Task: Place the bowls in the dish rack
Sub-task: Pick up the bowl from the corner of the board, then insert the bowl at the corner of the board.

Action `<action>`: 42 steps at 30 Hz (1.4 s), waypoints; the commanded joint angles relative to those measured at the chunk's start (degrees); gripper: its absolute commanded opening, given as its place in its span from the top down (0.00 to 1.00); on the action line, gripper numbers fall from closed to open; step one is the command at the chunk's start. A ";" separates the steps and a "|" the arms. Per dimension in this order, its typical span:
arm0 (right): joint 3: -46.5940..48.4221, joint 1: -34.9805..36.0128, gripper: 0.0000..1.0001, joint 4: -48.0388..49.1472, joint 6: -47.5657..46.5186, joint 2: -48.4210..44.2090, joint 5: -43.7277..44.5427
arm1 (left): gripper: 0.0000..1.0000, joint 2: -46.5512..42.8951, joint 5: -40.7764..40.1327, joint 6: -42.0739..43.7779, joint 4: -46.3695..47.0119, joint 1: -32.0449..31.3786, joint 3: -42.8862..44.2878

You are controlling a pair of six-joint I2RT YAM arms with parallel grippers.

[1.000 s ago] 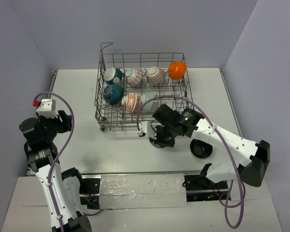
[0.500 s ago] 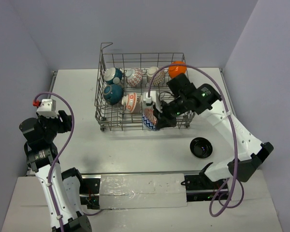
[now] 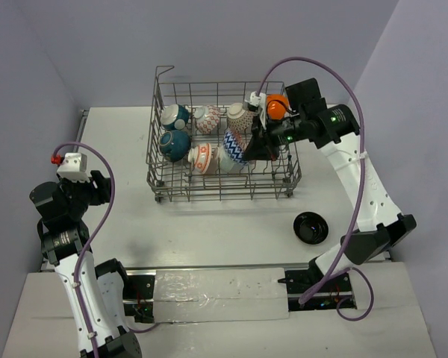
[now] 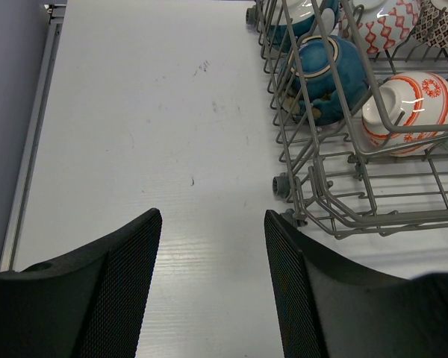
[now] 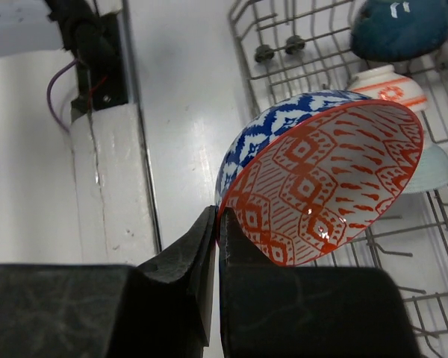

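My right gripper [image 3: 257, 146] [image 5: 218, 214] is shut on the rim of a bowl [image 3: 237, 145] [image 5: 322, 179] that is blue-patterned outside and red-patterned inside. It holds the bowl tilted above the middle of the grey wire dish rack [image 3: 222, 196] [image 5: 246, 54]. Several bowls sit in the rack: two teal ones [image 3: 175, 116] [image 3: 174, 142], a red-patterned one [image 3: 207, 118], a grey-patterned one [image 3: 240, 115], an orange one [image 3: 275, 108] and a white one with orange bands [image 3: 201, 156] [image 4: 409, 104]. A black bowl [image 3: 311, 227] lies on the table. My left gripper [image 4: 213, 218] is open over bare table, left of the rack.
The rack's front left corner and foot [image 4: 282, 183] lie just right of my left fingers. A raised wire loop [image 3: 163, 71] stands at the rack's back left corner. The table's left edge rail [image 4: 31, 142] runs beside my left gripper.
My right arm has lifted the blue-patterned bowl from in front of the rack and carried it up over the rack's middle. The left arm has not moved.
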 commanded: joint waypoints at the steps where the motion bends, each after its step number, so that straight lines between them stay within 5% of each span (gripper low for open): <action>1: -1.65 -3.22 1.00 12.76 7.69 -1.16 -0.42 | 0.37 -0.67 1.31 -0.74 1.73 0.30 -0.09; 9: -6.40 -12.26 1.00 27.43 22.63 1.21 -1.46 | 0.36 -0.50 2.98 -0.39 1.20 0.30 0.17; 16: -19.74 -19.74 1.00 45.46 42.58 1.12 -7.97 | 0.36 -0.76 4.04 -0.30 1.12 0.30 0.17; 29: -36.20 -21.51 1.00 68.59 64.29 2.88 -12.45 | 0.36 -0.85 5.00 -0.48 1.20 0.30 0.08; 42: -30.59 -23.09 1.00 73.43 67.56 13.42 -22.55 | 0.36 -0.32 4.39 -0.30 1.03 0.30 0.17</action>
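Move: The right hand holds the blue-patterned bowl by its rim. It is bound for the free slot just right of the mint bowl, about 14 cm ahead of this hand, 4 cm to its right and 18 cm below. At about that lower height, the mint bowl lies 13 cm ahead and 4 cm left. In the back row, the dotted bowl is some 25 cm straight ahead; the orange bowl is 26 cm ahead and 10 cm right. From the left hand, the slot is roughly 12 cm ahead, 43 cm right and 10 cm below. Still pinching the bowl's rim between closed fingers, the right hand carries it forward and rightward, nearly level at first, towards the gap beside the mint bowl. It then sinks about 12 cm with a last short push forward, the wrist rolling and swinging clockwise some 60 degrees in all to turn the bowl on edge. ##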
